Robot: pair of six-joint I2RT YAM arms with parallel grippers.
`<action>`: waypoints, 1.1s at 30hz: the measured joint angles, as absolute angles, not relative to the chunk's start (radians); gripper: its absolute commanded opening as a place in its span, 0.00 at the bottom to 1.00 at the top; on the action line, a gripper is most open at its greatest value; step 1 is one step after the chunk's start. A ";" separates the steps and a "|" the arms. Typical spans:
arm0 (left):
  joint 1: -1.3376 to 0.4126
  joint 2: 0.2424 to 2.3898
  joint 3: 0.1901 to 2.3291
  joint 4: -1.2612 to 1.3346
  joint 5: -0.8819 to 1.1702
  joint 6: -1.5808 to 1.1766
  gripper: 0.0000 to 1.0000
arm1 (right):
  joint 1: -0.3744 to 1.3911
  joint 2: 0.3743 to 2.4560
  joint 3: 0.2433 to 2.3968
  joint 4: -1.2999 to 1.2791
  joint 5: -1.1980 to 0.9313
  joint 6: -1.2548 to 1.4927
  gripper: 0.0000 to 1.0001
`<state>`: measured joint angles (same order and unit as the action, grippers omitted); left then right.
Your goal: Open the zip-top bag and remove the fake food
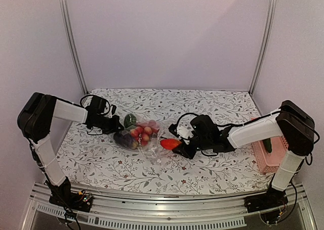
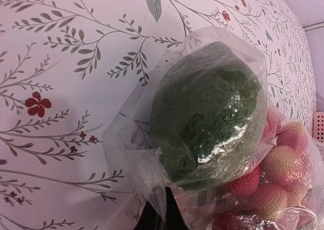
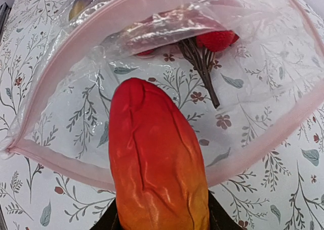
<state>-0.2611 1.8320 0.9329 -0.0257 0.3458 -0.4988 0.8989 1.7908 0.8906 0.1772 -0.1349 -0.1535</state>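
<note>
The clear zip-top bag [image 1: 147, 139] lies mid-table with its pink-rimmed mouth [image 3: 66, 63] gaping toward my right arm. Inside it are fake food pieces: a dark green one [image 2: 207, 113], red round ones [image 2: 278, 164] and a dark purple one [image 1: 123, 138]. My left gripper [image 1: 117, 125] is shut on a fold of the bag's plastic [image 2: 152, 189] at its far-left end, beside the green piece. A long red-orange fake food piece [image 3: 157, 159] sits across the lower rim of the bag's mouth, with my right gripper [image 3: 162, 222] shut on it.
A pink mesh basket [image 1: 268, 159] stands at the table's right edge behind my right arm, with a green item [image 1: 267, 145] in it. White walls and metal posts enclose the back and sides of the flowered tablecloth [image 1: 167, 101].
</note>
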 measured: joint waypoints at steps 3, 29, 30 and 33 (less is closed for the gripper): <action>-0.255 1.832 0.932 -0.019 0.346 -0.503 0.00 | 0.862 1.720 0.858 0.154 -0.126 -0.120 0.32; -0.247 1.851 0.931 0.035 0.367 -0.523 0.00 | 0.239 1.061 0.653 -0.258 0.179 0.374 0.23; -0.247 1.852 0.931 0.037 0.369 -0.524 0.00 | 0.224 1.054 0.649 -0.278 0.191 0.394 0.24; -0.247 1.853 0.931 0.041 0.374 -0.525 0.00 | 0.169 1.037 0.637 -0.316 0.219 0.441 0.26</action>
<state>-0.2466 1.8534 0.9314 0.0410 0.3744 -0.5255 0.1692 1.0374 0.6373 -0.3164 0.2188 0.4408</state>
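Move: The right hand, already gripping the red-orange food at the bag's mouth, has the pink basket's middle about 43 cm to its right, some 2 cm farther out and slightly lower. The cucumber in the basket is roughly 40 cm right and 4 cm ahead. The red fruit cluster still in the bag lies about 14 cm left and 9 cm ahead. From the left hand the basket is some 68 cm right and 11 cm back. Rightward in one fast sweep of about 36 cm, the right hand carries the food away from the bag to the basket's far left rim, climbing some 10 cm and swinging a little forward before easing slightly back and down. The wrist turns clockwise nearly 80 degrees while the fingers keep their grip; the left hand still pinches the bag's closed end. ##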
